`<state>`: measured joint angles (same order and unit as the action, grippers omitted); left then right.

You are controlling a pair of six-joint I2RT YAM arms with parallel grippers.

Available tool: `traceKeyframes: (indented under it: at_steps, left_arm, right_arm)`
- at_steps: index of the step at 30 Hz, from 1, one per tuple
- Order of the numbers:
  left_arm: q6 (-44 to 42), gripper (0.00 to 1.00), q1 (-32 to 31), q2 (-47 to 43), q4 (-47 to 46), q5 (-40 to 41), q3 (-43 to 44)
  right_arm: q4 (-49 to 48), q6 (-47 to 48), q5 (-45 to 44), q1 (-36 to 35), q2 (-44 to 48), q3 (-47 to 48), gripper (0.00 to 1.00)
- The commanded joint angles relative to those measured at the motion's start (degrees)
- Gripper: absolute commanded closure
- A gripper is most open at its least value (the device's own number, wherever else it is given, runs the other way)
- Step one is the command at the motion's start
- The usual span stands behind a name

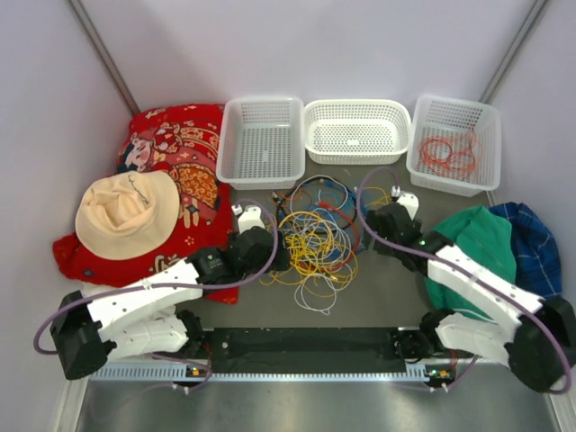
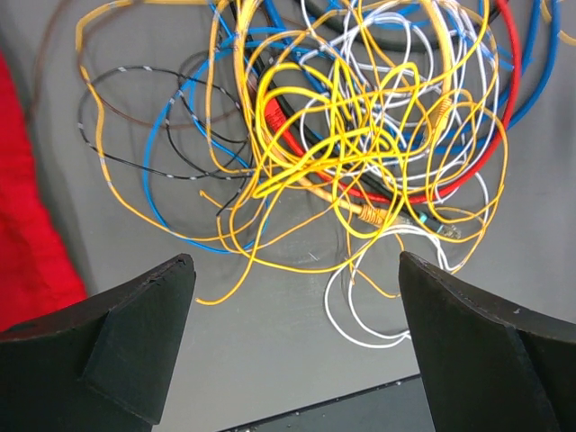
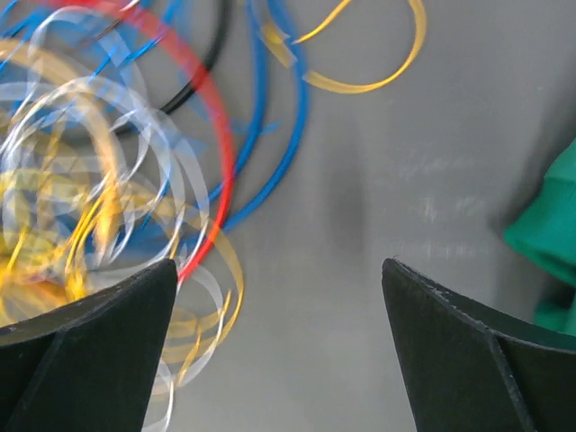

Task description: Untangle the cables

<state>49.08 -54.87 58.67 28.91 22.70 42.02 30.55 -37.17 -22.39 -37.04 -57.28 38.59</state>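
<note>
A tangled heap of cables (image 1: 315, 238) in yellow, white, blue, red and black lies on the grey table between the two arms. In the left wrist view the cables (image 2: 360, 135) fill the upper half, with yellow loops on top. My left gripper (image 2: 295, 270) is open just short of the heap's left side, with bare table between its fingers. My right gripper (image 3: 279, 270) is open at the heap's right edge; the blurred cables (image 3: 135, 180) lie beside its left finger (image 3: 99, 342). Neither gripper holds anything. In the top view my left gripper (image 1: 250, 216) and my right gripper (image 1: 405, 203) flank the heap.
Three white baskets stand along the back: left (image 1: 261, 141), middle (image 1: 356, 130), and right (image 1: 453, 144), which holds an orange cable coil (image 1: 448, 153). A red patterned cloth (image 1: 171, 171) and a beige hat (image 1: 128, 211) lie at the left. Green cloth (image 1: 477, 243) and blue cloth (image 1: 531, 238) lie at the right.
</note>
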Motion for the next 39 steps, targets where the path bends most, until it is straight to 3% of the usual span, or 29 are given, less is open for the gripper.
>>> traceKeyframes:
  at_steps: [1, 5, 9, 14, 17, 20, 23, 24, 26, 31, 36, 39]
  left_arm:
    - [-0.9, 0.01, -0.1, 2.5, -5.3, -2.2, 1.5]
    - [-2.2, 0.01, 0.0, 3.5, -5.2, -3.2, 2.0]
    - [-3.4, 0.01, 0.0, 3.2, -4.1, -2.5, 1.9]
    - [-3.6, 0.01, 0.0, 1.9, -3.5, -1.8, 0.6]
    - [-3.6, 0.01, 0.0, 1.4, -4.2, -1.3, -0.7]
    - [-3.6, 0.01, 0.1, 1.7, -4.2, -1.3, -0.9]
    - [-3.6, 0.01, 0.1, 1.9, -4.2, -1.3, -0.9]
    - [-3.6, 0.01, 0.1, 1.9, -4.2, -1.2, -0.7]
    - [-3.6, 0.01, 0.1, 1.8, -3.7, -0.9, -0.5]
    - [-4.8, 0.01, 0.1, -0.8, -1.9, 1.7, 1.0]
    - [-8.7, 0.01, 0.7, -4.3, -2.9, 6.0, 5.9]
    - [-12.7, 0.01, 1.0, -6.0, -6.3, 7.1, 8.5]
  right_arm:
    - [-13.3, -3.4, 8.2, 12.1, -9.9, 2.4, 0.10]
    - [-16.5, -0.5, 9.3, 14.3, -25.7, 11.6, 0.21]
    - [-15.6, 1.8, 8.6, 14.2, -35.5, 19.5, 0.32]
    - [-15.8, 3.5, 7.4, 14.3, -40.8, 22.6, 0.34]
    - [-14.0, 3.5, 6.4, 14.2, -43.8, 23.3, 0.41]
    - [-13.6, 3.7, 6.3, 14.3, -44.7, 22.9, 0.51]
    - [-12.6, 4.3, 5.9, 14.2, -45.3, 23.2, 0.68]
    - [-12.3, 4.5, 5.7, 14.2, -45.4, 23.4, 0.83]
    - [-10.1, 4.4, 4.0, 14.3, -44.3, 24.0, 1.00]
    - [-7.4, 5.1, -0.3, 10.5, -31.0, 24.1, 1.00]
    - [-1.2, 10.4, -1.2, 0.8, -14.3, 33.6, 1.00]
    - [4.8, 11.3, 0.8, -1.9, -11.2, 42.7, 1.00]
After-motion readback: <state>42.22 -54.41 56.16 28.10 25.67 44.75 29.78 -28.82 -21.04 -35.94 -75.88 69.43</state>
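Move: Ahead of the right hand by about 14 cm, hardly to either side and 8 cm below it, lies the blue cable's loose end. A small yellow loop lies about 16 cm ahead and 5 cm right, the yellow-and-white tangle's middle about 5 cm ahead and 15 cm left, both down on the table; the white oval basket stands some 29 cm ahead, 4 cm left. From the left hand, that blue end is about 18 cm ahead, 21 cm right and 11 cm down. Reaching forward about 14 cm and down 8 cm past the tangle's right side, the right hand tips its fingers steeper and shuts them on the blue cable just behind its plug. It then lifts steeply some 20 cm, swinging left and slightly back as the fingers level out. The left hand, still open and empty, dips a little, waits, then rises about 4 cm. ##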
